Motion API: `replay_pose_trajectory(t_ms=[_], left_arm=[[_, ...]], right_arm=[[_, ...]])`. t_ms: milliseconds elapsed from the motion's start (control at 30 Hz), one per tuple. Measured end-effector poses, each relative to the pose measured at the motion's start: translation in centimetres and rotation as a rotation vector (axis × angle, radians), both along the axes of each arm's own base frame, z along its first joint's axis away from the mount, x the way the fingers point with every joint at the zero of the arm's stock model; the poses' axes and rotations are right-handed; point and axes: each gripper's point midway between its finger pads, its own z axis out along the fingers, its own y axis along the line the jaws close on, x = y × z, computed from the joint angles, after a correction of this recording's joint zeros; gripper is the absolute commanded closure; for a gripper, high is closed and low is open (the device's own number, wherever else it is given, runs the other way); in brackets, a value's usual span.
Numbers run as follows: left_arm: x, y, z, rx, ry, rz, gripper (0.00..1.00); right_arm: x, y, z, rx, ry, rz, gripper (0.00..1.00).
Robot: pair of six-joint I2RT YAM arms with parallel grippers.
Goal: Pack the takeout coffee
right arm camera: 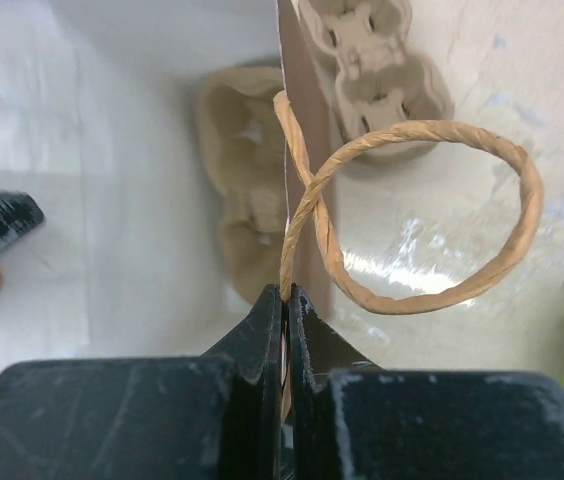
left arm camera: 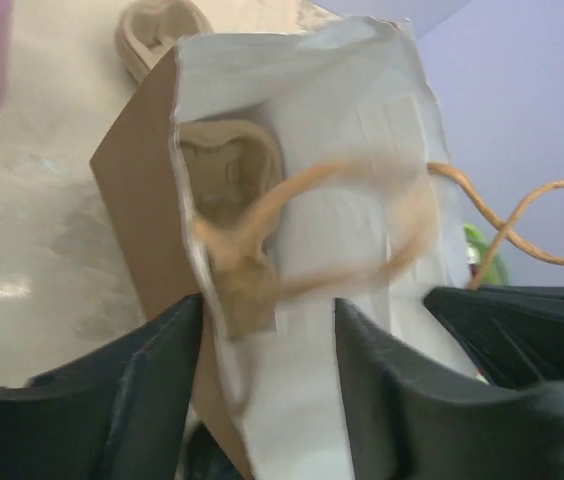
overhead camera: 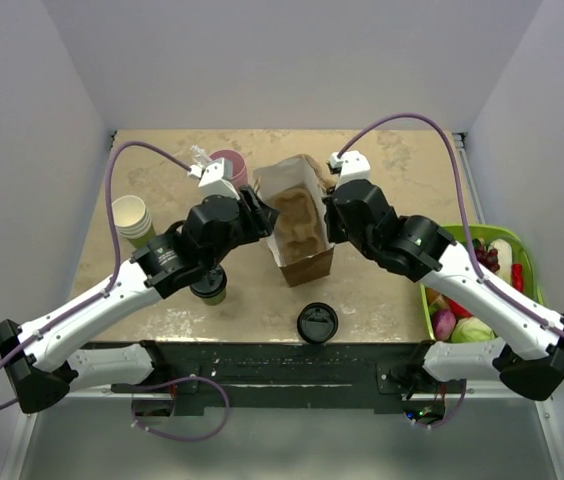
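The takeout coffee (overhead camera: 211, 290), an olive-green cup with a black lid, stands on the table half hidden under my left arm. A brown paper bag (overhead camera: 300, 225) with a white inside stands open at the centre, and a pulp cup carrier (right arm camera: 237, 190) lies in it. My left gripper (left arm camera: 267, 330) is open, its fingers on either side of the bag's left wall (left arm camera: 252, 400) without pinching it. My right gripper (right arm camera: 287, 292) is shut on the bag's right rim and the base of its twine handle (right arm camera: 442, 220).
A loose black lid (overhead camera: 317, 322) lies near the front edge. A pink tumbler (overhead camera: 230, 165) and a stack of paper cups (overhead camera: 132, 218) stand at the left. A second pulp carrier (right arm camera: 372, 60) lies behind the bag. A green basket (overhead camera: 522, 262) of produce sits at the right.
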Motion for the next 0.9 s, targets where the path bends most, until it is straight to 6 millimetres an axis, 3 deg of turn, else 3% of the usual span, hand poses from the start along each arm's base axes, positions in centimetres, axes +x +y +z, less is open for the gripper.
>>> replay_pose_trajectory(t_ms=[167,467,633,767,833,900], left_arm=[[-1.4,0.4,1.5,0.029,-0.049,-0.090,0.01],[-4.3,0.8,6.5,0.131,-0.171,-0.296,0.00],[-5.6,1.2,10.1,0.172,-0.281,-0.392,0.00],[-5.6,0.5,12.6,0.185,-0.330,-0.429,0.00],[-5.1,-0.3,12.5,0.206,-0.329,-0.448,0.00],[-4.7,-1.0,11.1,0.237,-0.298,-0.470,0.01]], right_arm=[[0.8,-0.2,1.6,-0.049,-0.064,0.076,1.00],[0.6,-0.5,1.7,-0.232,-0.120,0.283,1.00],[-0.5,-0.8,3.2,-0.304,-0.189,0.429,1.00],[-1.4,-1.2,4.2,-0.332,-0.250,0.505,1.00],[-1.7,-1.4,4.4,-0.343,-0.266,0.527,1.00],[-1.7,-1.4,4.5,-0.350,-0.274,0.538,1.00]])
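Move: The paper bag's middle lies about 6 cm right of the left hand, 1 cm ahead and 10 cm below. From that hand the lidded cup is some 8 cm back and 11 cm left, the loose black lid 16 cm back and 14 cm right, both about 20 cm down. The right hand already pinches the bag's right rim, with the bag's middle 6 cm to its left, level fore and aft and 10 cm below. Left opens wide, rising some 11 cm off the bag; right keeps pinching it, turning counter-clockwise about 30 degrees. ##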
